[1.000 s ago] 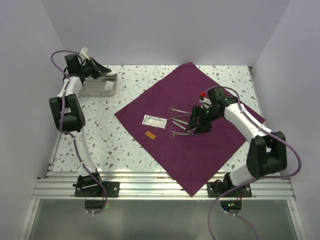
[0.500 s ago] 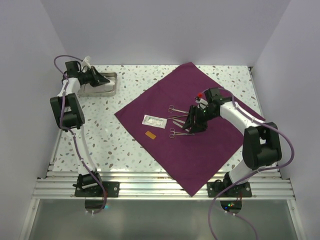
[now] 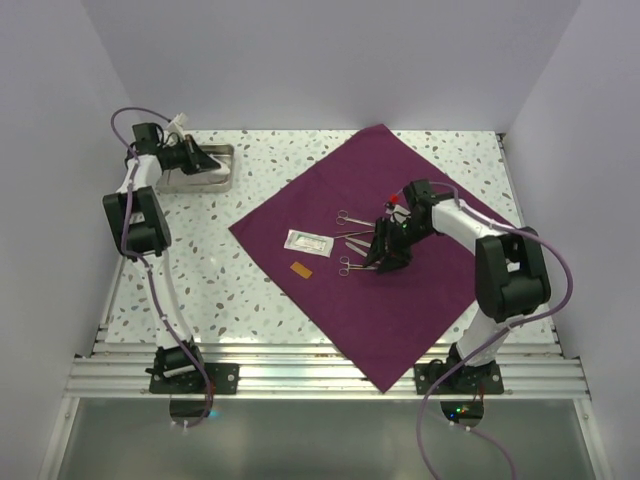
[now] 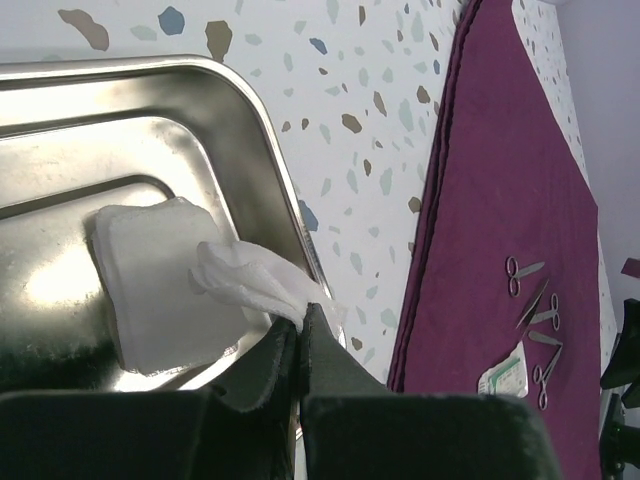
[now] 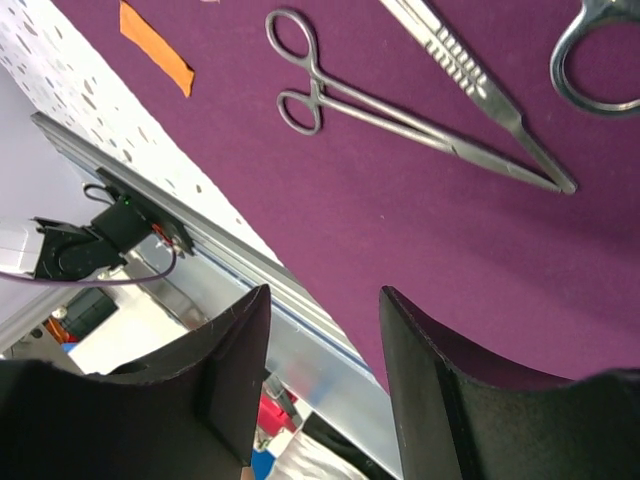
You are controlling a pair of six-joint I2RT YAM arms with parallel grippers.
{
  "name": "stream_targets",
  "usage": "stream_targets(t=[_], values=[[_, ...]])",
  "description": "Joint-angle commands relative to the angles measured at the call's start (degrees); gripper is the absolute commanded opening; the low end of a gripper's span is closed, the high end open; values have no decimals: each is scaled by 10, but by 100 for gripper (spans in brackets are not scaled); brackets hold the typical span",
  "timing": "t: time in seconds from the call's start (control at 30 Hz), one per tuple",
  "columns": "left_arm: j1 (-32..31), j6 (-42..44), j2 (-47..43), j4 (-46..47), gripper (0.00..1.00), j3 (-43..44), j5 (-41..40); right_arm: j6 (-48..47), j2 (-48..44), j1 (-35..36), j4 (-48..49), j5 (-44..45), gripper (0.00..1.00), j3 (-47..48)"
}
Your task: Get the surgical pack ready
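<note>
The surgical pack [image 3: 400, 300] is a purple-maroon cloth spread flat as a diamond on the speckled table; it also shows in the wrist views [image 4: 500, 200] [image 5: 400, 220]. On it lie scissors [image 3: 352, 218], forceps [image 5: 400, 110], a scalpel handle [image 5: 470, 65], a white packet [image 3: 308, 242] and an orange strip [image 3: 301, 270]. My right gripper [image 3: 385, 255] [image 5: 325, 292] hovers open just above the cloth beside the instruments, with nothing between its fingers. At the back left, my left gripper [image 3: 208, 165] [image 4: 303, 315] is shut on a crumpled white gauze [image 4: 255, 285] over a steel tray [image 4: 240, 120].
A second flat gauze pad [image 4: 150, 270] lies inside the tray [image 3: 222, 180]. Grey walls close in the table on three sides. An aluminium rail [image 3: 320, 375] runs along the near edge, where both arm bases are bolted.
My left gripper has sunk toward the tray and shifted a little toward the near edge. The right arm has drawn in, carrying its gripper slightly left over the instruments, and its jaws have narrowed a little.
</note>
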Motion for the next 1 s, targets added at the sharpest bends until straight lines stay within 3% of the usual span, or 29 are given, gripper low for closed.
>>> stream_targets(t=[0.0,0.57,0.67,0.97], values=[[4,13,24,11,0,29,25,-30,16,1,-31,-16,51,42],[10,-30,61,0,1,58,-39,-36,43,2,-36,-23,50,67],[11,-37,55,1,8,54,-48,-32,44,1,-31,-26,50,68],[10,-55,2,24,45,2,-77,-17,26,2,-17,-32,50,54]])
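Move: The left hand, shut on a gauze, hangs over the right part of the metal tray; the stack of gauzes already in the tray lies about 5 cm below, 1 cm farther out and 2 cm to the left. The tray's middle is roughly 7 cm left and 1 cm ahead, and the purple cloth's left corner some 19 cm back and 4 cm right. From the right hand the stack is about 30 cm ahead and 40 cm left, 5 cm lower. The left hand lowers the held gauze some 4 cm into the tray, onto the gauzes already lying there, easing about 1 cm forward and 1 cm left as it sinks. Once nearly at rest at the bottom it opens its fingers to a bit under half and lets the gauze go, the wrist meanwhile tipping down and turning counter-clockwise, about 10 degrees in all. ##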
